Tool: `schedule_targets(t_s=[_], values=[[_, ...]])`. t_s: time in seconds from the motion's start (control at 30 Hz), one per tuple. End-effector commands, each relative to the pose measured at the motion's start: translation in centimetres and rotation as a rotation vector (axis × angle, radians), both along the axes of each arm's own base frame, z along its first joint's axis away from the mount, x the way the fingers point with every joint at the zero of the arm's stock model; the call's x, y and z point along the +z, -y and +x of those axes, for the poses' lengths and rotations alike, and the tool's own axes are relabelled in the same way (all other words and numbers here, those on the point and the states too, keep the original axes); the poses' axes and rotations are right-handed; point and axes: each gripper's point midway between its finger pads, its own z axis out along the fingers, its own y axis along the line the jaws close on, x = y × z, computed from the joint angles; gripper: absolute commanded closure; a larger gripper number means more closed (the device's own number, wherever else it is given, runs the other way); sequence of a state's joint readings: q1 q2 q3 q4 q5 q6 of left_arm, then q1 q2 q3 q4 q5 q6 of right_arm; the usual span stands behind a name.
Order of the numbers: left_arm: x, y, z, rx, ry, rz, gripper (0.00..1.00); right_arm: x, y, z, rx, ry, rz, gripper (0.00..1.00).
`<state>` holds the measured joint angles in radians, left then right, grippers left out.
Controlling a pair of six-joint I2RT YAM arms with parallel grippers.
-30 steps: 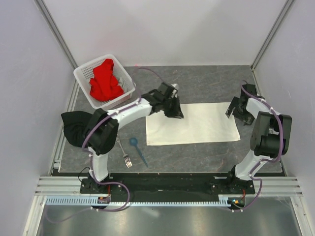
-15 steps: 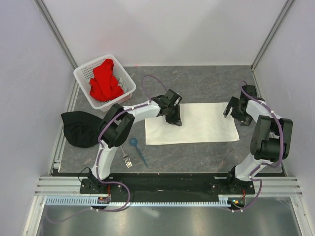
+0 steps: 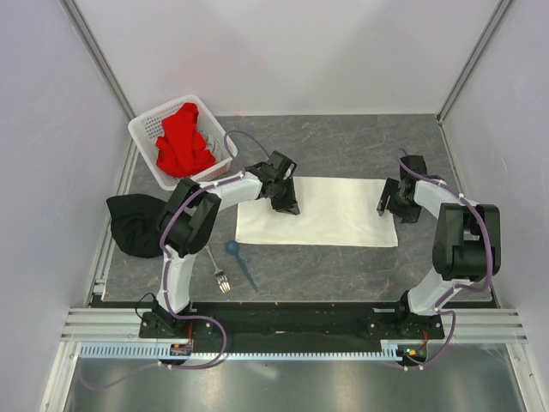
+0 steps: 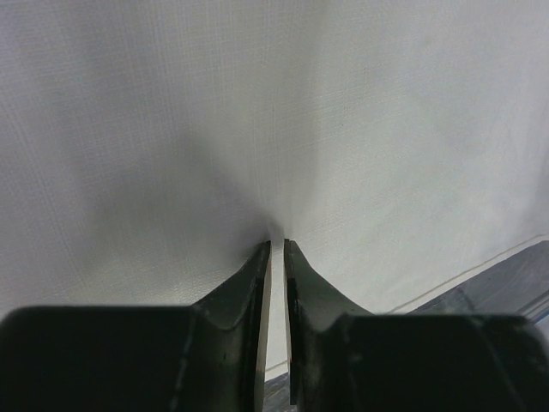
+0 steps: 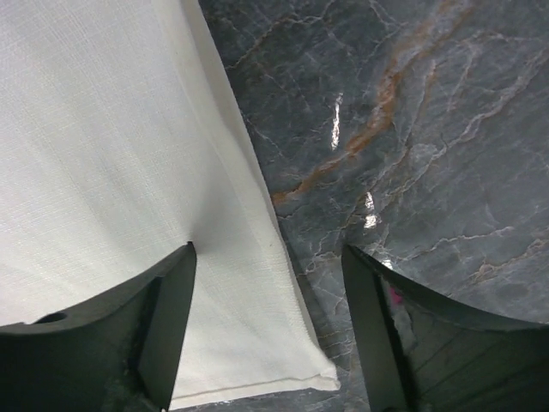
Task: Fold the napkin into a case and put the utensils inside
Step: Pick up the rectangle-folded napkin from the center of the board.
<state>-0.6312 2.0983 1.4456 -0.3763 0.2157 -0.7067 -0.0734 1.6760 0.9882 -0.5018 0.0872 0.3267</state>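
The cream-white napkin (image 3: 334,215) lies flat as a wide folded rectangle in the middle of the dark table. My left gripper (image 3: 287,202) stands on its left part. In the left wrist view that gripper (image 4: 277,243) is shut on a small pinch of the napkin (image 4: 360,120), which puckers at the tips. My right gripper (image 3: 390,202) is open at the napkin's right end. In the right wrist view it (image 5: 268,251) straddles the edge, one finger on the napkin (image 5: 103,154) and one over bare table. The silver fork (image 3: 216,268) and blue spoon (image 3: 239,258) lie near the front left, apart from the napkin.
A white perforated basket (image 3: 146,129) holding a red cloth (image 3: 182,144) stands at the back left. A black cloth (image 3: 130,225) is heaped at the left edge beside the left arm. The marbled table (image 5: 412,129) shows right of the napkin.
The napkin has slid left, pulled along by my left gripper. My right gripper has come left with the cloth and still straddles its right edge.
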Motion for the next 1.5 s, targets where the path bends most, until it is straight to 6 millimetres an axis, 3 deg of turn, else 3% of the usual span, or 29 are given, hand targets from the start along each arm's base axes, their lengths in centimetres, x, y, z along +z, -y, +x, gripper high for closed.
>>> schedule_targets(t_s=[0.0,0.4,0.8,0.93,0.97,1.03,1.1,1.23,1.47], values=[[-0.8,-2.9,-0.9,-0.001,-0.003,0.109,0.82,0.8,-0.1,1.0,0.037,0.039,-0.029,0.28],[-0.8,-2.9,-1.1,-0.011,-0.013,0.1,0.82,-1.3,-1.8,0.2,0.092,-0.003,-0.013,0.33],[-0.3,-3.3,-1.3,-0.009,0.002,0.11,0.82,-3.8,-3.5,-0.6,0.128,-0.055,0.07,0.68],[0.4,-3.2,-1.4,-0.018,0.008,0.097,0.82,-3.2,-3.9,-0.2,0.147,-0.022,0.087,0.75],[0.7,-3.1,-1.4,-0.02,0.01,0.089,0.82,-3.0,-3.9,-0.2,0.149,-0.017,0.088,0.81],[2.1,-2.4,-1.4,-0.031,0.02,0.052,0.82,-2.6,-3.8,0.0,0.148,-0.005,0.084,0.85],[3.1,-1.6,-1.4,-0.04,0.019,0.012,0.82,-2.1,-3.6,-0.1,0.137,-0.001,0.071,1.0],[4.5,0.0,-0.6,-0.043,0.025,-0.045,0.81,-0.7,-2.4,0.1,0.1,0.028,0.005,1.0],[2.1,2.3,0.4,-0.032,-0.036,-0.083,0.81,2.3,-1.3,0.1,0.062,0.086,-0.052,1.0]])
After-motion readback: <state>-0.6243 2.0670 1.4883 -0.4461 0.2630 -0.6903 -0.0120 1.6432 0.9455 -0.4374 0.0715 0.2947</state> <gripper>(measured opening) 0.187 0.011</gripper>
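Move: The right hand straddles the napkin's right edge: the middle of that edge is about 1 cm ahead, 1 cm to its left and 1 cm below, with one open finger over cloth and the other over bare board. From the left hand, that edge is some 28 cm to the right and 1 cm back, and the napkin's centre 6 cm to the right, level. Behind the left hand by 17 cm lie the blue spoon, 14 cm left, and the fork, 20 cm left. The right hand creeps about 2.5 cm left and a little forward over the napkin's right edge, turning a few degrees counter-clockwise and dipping half a centimetre as its wide-open fingers shut and pinch the edge, then eases slightly back and up with the cloth held. The left hand, fingers nearly shut and resting on the napkin left of its centre, slides under 2 cm left and back towards the base, then comes free, rising about 2.5 cm while swinging forward and right again. ##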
